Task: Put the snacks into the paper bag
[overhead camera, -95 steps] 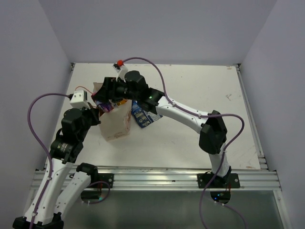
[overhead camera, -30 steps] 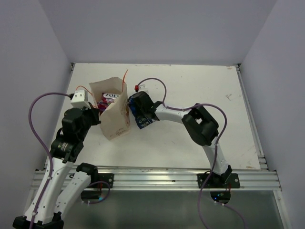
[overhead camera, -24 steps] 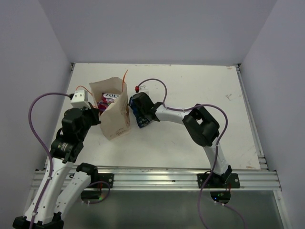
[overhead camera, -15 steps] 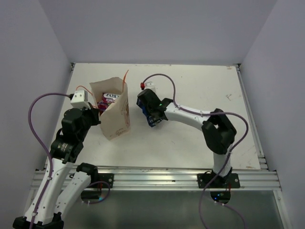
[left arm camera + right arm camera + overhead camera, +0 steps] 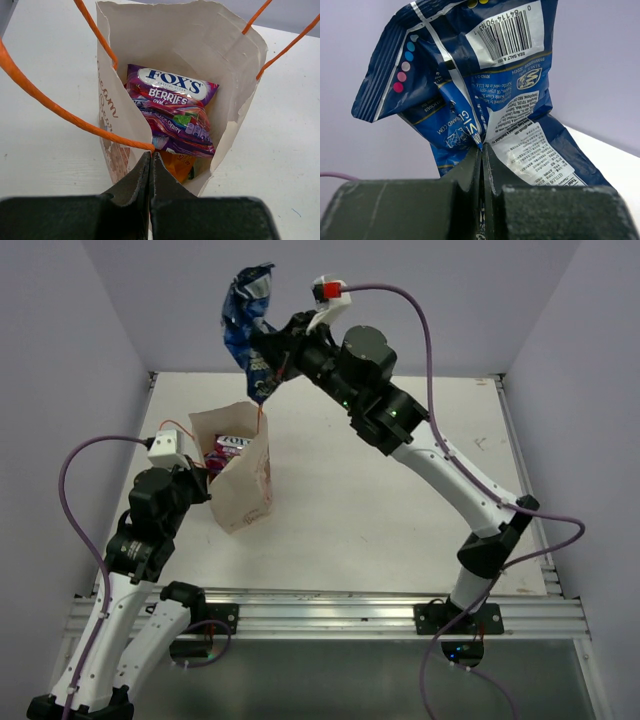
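Note:
The paper bag (image 5: 248,502) stands upright and open at the table's left. My left gripper (image 5: 207,478) is shut on its near rim (image 5: 151,153), where an orange string handle (image 5: 60,107) is attached. Inside the bag lies a purple-pink packet (image 5: 172,110), with an orange-yellow packet (image 5: 182,167) under it. My right gripper (image 5: 270,358) is raised high above and behind the bag, shut on the crumpled blue packet (image 5: 248,325). In the right wrist view the blue packet (image 5: 480,85) fans out above the shut gripper (image 5: 481,147), barcode side facing the camera.
The white table (image 5: 420,470) is enclosed by pale walls on three sides. A metal rail (image 5: 330,615) runs along its near edge. A second orange handle (image 5: 285,47) rises at the bag's far right side. Purple cables loop off both arms.
The right gripper closed on the blue packet on the table beside the bag and lifted it high, to above the bag's far side. The left gripper and the bag stayed put.

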Available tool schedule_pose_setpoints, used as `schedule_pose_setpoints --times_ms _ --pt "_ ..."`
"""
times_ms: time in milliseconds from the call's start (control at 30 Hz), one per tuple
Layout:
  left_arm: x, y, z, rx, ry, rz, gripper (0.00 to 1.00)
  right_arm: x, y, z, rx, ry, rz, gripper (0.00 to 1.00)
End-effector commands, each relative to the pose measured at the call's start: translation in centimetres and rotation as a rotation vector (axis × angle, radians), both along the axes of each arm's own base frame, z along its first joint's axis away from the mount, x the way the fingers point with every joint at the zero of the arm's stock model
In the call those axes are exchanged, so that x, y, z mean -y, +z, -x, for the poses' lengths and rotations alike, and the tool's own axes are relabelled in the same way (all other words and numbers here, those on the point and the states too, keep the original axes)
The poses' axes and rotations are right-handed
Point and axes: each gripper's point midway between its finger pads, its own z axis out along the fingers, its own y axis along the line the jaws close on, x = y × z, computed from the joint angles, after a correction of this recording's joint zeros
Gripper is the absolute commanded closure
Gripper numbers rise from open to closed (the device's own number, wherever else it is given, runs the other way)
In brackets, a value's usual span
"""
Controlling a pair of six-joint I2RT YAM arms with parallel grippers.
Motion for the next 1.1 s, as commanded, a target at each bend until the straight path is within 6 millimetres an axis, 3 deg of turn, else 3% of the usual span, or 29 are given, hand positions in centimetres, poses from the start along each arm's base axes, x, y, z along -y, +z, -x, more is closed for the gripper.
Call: schedule_pose_setpoints --times_ms 0,33,67,100,200,300,400,533,600,867,1067 --pt "0.3 1.5 -0.4 0.066 -0.022 -0.001 1.0 -8.2 -2.2 2.3 -0.059 0.37 -0.084 0.99" --pt "0.3 1.6 -0.4 0.068 -0.019 -0.001 1.0 -9.2 -2.0 2.5 -0.055 0.413 -0.116 0.99" --pt "0.3 1.6 -0.3 0.069 -0.019 -0.001 1.0 -11.1 -4.1 2.4 -0.109 0.466 -0.119 0.99" --pt "0.2 1.6 -0.3 0.069 -0.017 -0.002 1.0 -12.0 -3.3 3.2 -0.091 0.5 -0.149 0.99" --pt "0.2 1.7 -0.3 0.072 -0.016 -0.003 1.0 -14.6 -5.7 4.0 -0.141 0.533 -0.143 0.99" --pt "0.2 1.7 -0.3 0.072 -0.017 -0.001 1.0 -15.9 -8.6 4.4 -0.198 0.535 -0.119 1.0" --pt "0.3 1.8 -0.2 0.077 -0.021 0.0 1.0 -16.0 -10.9 4.4 -0.235 0.513 -0.092 1.0" --pt "0.3 1.8 -0.2 0.076 -0.024 0.001 1.0 -15.0 -11.9 4.0 -0.242 0.452 -0.062 1.0" --pt "0.3 1.9 -0.2 0.079 -0.024 0.001 1.0 -14.7 -13.2 3.8 -0.243 0.423 -0.017 1.0" --pt "0.4 1.9 -0.1 0.081 -0.026 0.004 1.0 -11.0 -15.3 2.9 -0.213 0.225 0.166 0.99" --pt "0.4 1.9 -0.1 0.081 -0.028 0.004 1.0 -10.1 -18.7 3.0 -0.247 0.204 0.266 0.99"
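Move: The right hand already pinches the blue chip bag, held high; the paper bag's open mouth lies some 13 cm to this hand's left, 3 cm nearer the base and about 26 cm below. The purple FOX'S packet sits inside, about 10 cm below the middle of the mouth. From the left hand, shut at the near rim by the orange handle, the mouth's middle is about 8 cm ahead, 4 cm to the right and level. The right hand swings the held blue chip bag quickly down about 20 cm and left some 17 cm, its fingers tipping from slightly upward to slightly downward, then comes back right about 6 cm at nearly the same height and stops short of letting go, with the chip bag hanging over the paper bag's mouth. The left hand stays put and keeps its pinch at the near rim and orange handle, while the right fingers remain shut on the chip bag. ##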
